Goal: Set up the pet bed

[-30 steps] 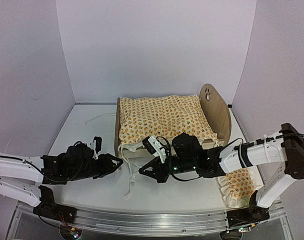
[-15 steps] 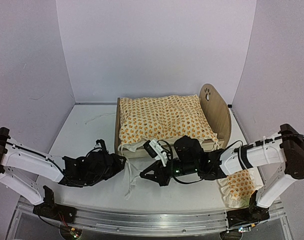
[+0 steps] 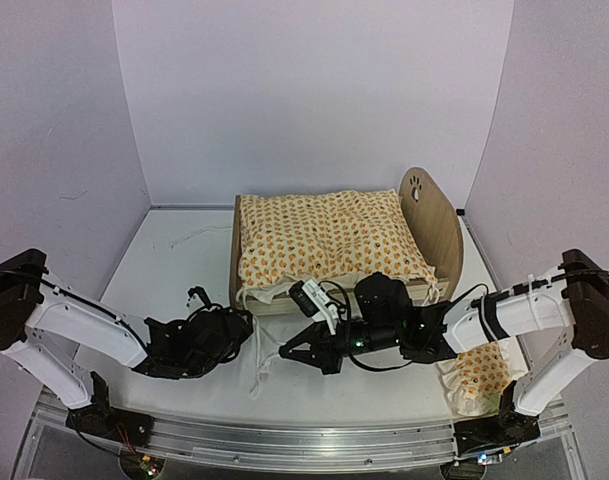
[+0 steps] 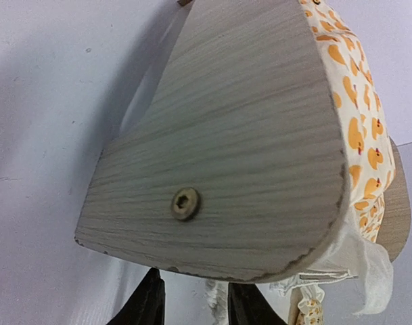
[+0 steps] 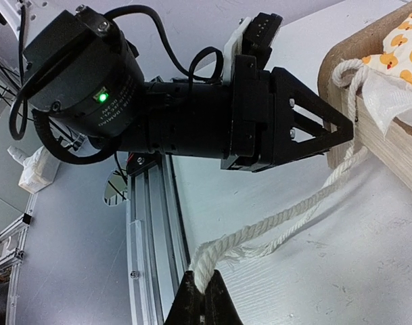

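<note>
The pet bed (image 3: 434, 225) stands at the back middle, light wood, an orange-patterned quilt (image 3: 324, 235) spread over it. My left gripper (image 3: 242, 325) is low at the bed's near-left corner. In the left wrist view the wooden end board (image 4: 246, 135) fills the frame, and the left gripper (image 4: 192, 298) is open beneath it, with a white rope (image 4: 216, 298) between its fingers. My right gripper (image 3: 286, 352) is shut on the same rope (image 5: 280, 220), which runs up to the bed corner (image 5: 388, 135). The striped mattress is hidden.
A small matching ruffled pillow (image 3: 479, 375) lies at the near right, beside the right arm. A thin loose string (image 3: 199, 237) lies at the back left. An aluminium rail (image 3: 284, 445) runs along the near edge. Purple walls enclose three sides.
My left arm has swung in towards the bed's near-left corner, its elbow rising at the far left. The right gripper has slid slightly towards the near edge, still holding the rope.
</note>
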Action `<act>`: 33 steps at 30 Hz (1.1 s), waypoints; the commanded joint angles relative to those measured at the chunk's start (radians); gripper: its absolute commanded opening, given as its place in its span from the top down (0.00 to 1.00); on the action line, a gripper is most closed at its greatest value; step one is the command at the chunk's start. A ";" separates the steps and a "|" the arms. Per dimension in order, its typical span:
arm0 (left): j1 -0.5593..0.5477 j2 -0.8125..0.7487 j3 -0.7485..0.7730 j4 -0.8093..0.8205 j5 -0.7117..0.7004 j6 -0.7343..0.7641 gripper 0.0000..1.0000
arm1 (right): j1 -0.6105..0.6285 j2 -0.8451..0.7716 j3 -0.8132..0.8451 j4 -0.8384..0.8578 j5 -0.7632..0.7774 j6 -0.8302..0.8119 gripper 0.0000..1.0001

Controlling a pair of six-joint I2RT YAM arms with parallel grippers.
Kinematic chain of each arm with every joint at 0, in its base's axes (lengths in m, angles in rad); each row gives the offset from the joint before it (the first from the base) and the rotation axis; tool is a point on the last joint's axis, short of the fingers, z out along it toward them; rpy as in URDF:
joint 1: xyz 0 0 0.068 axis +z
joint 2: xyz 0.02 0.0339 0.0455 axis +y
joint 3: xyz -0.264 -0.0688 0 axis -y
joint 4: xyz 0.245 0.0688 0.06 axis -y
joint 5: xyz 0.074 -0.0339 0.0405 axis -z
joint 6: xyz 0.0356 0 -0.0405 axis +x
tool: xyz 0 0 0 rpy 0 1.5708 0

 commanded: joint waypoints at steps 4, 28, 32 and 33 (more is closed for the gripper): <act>-0.004 0.015 -0.015 0.191 -0.053 0.018 0.66 | 0.000 -0.055 -0.019 0.069 -0.037 0.010 1.00; 0.039 -0.026 -0.056 0.288 0.056 0.239 1.00 | -0.018 -0.048 0.053 -0.047 0.316 0.053 1.00; 0.034 -0.097 -0.087 0.288 0.115 0.340 1.00 | -0.025 0.047 0.161 -0.024 0.412 0.015 1.00; 0.034 -0.112 -0.097 0.288 0.118 0.357 1.00 | -0.027 0.063 0.176 -0.003 0.412 0.006 1.00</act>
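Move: The white rope runs between the left hand's parted fingers: the spot to pinch is about 2 cm ahead, 1 cm to the right and 1 cm below. The bed's near left corner is some 4 cm ahead and 2 cm to the left; the duck cushion's middle is roughly 16 cm ahead and 16 cm right. From the right hand, already gripping the rope's end, that spot lies about 8 cm ahead, 6 cm left and 5 cm lower. Up a little, then down about 3 cm beside the bed corner, the left hand shuts its part-open fingers on the rope by the post and lifts it nearly 4 cm. The right hand keeps its pinch on the rope's end, creeps back 1 cm, then swings forward some 6 cm towards the bed, turning clockwise about 15 degrees. ##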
